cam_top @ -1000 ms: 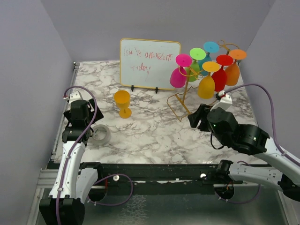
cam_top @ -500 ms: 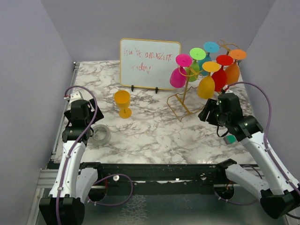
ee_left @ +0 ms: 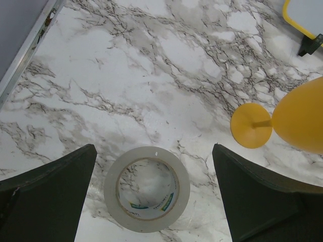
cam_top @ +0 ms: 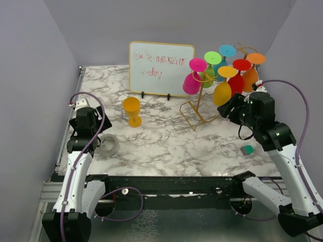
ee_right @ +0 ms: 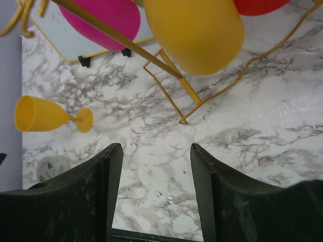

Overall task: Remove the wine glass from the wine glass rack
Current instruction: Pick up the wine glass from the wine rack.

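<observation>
The gold wire wine glass rack (cam_top: 197, 108) stands at the back right with several coloured glasses hanging bowl-down from it. Among them are a magenta glass (cam_top: 192, 83), a yellow-orange wine glass (cam_top: 222, 93) and a red one (cam_top: 236, 83). My right gripper (cam_top: 225, 110) hovers open and empty just in front of and below the yellow-orange glass (ee_right: 194, 30), apart from it. In the right wrist view the gripper (ee_right: 156, 151) shows bare table between its fingers, with the rack's rail (ee_right: 171, 75) above. My left gripper (ee_left: 154, 147) is wide open above a tape roll (ee_left: 110, 189).
A yellow glass (cam_top: 132, 111) stands upright on the table left of centre. The white dry-erase board (cam_top: 161, 68) stands at the back. The tape roll (cam_top: 107, 144) lies by the left arm. A small green block (cam_top: 247, 149) lies near the right arm.
My right arm has swung back and to the right, lifting toward the hanging glasses and uncovering the green block. The left arm has not moved.
</observation>
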`<state>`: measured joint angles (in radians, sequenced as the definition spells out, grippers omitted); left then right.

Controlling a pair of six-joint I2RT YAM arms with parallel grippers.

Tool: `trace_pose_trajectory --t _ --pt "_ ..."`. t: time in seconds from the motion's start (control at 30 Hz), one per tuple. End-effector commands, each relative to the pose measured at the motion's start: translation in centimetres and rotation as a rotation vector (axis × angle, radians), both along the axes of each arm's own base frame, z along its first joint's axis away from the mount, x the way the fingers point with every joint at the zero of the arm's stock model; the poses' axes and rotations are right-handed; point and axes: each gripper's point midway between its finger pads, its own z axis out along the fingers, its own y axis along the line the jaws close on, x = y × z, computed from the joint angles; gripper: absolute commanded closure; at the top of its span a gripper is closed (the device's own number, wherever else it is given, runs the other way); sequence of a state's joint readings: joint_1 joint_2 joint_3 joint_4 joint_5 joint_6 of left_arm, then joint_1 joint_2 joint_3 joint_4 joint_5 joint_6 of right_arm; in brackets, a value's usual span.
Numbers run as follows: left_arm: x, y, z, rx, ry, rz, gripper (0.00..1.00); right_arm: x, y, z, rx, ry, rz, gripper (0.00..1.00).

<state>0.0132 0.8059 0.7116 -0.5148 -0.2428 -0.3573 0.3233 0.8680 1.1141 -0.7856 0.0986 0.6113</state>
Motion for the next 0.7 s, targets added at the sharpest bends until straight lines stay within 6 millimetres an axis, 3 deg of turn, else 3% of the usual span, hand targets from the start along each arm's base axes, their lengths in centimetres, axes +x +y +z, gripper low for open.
trace_pose_trajectory --t 0.0,0.13,0.23,0.4,0.67 --pt "0.2 -0.2 0.9 -0.004 -0.039 -0.018 0.01 1.5 0.4 4.2 0.085 -0.098 -0.022 0.4" --pt "0.2 -0.3 1.0 -0.005 -0.045 -0.019 0.01 1.6 1.0 7.1 0.139 -0.152 -0.003 0.4" --pt "0.2 -0.3 1.1 -0.006 -0.048 -0.02 0.01 1.8 0.3 9.5 0.138 -0.209 -0.037 0.4" --pt "0.2 -0.4 1.1 -0.01 -0.05 -0.025 0.01 3.7 -0.1 10.8 0.129 -0.238 -0.081 0.4" --pt "0.1 -0.3 1.2 -0.007 -0.055 -0.021 0.01 7.3 -0.3 12.8 0.254 -0.279 -0.132 0.38"
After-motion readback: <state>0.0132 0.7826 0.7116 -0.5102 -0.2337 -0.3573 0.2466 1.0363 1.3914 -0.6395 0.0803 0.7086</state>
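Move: The yellow wine glass hanging upside down on the rack has its middle about 10 cm ahead of the right hand, level with it sideways and roughly 1 cm higher. From that glass, the red glass hangs some 5 cm right and 2 cm farther out, the light-green one 5 cm left and 5 cm farther, and the pink one about 10 cm left and 2 cm farther. From the left hand the yellow glass lies roughly 9 cm ahead, 45 cm right and 11 cm up. The part-open right hand rises about 11 cm, fingers tipping up, then advances towards the yellow glass's foot. ##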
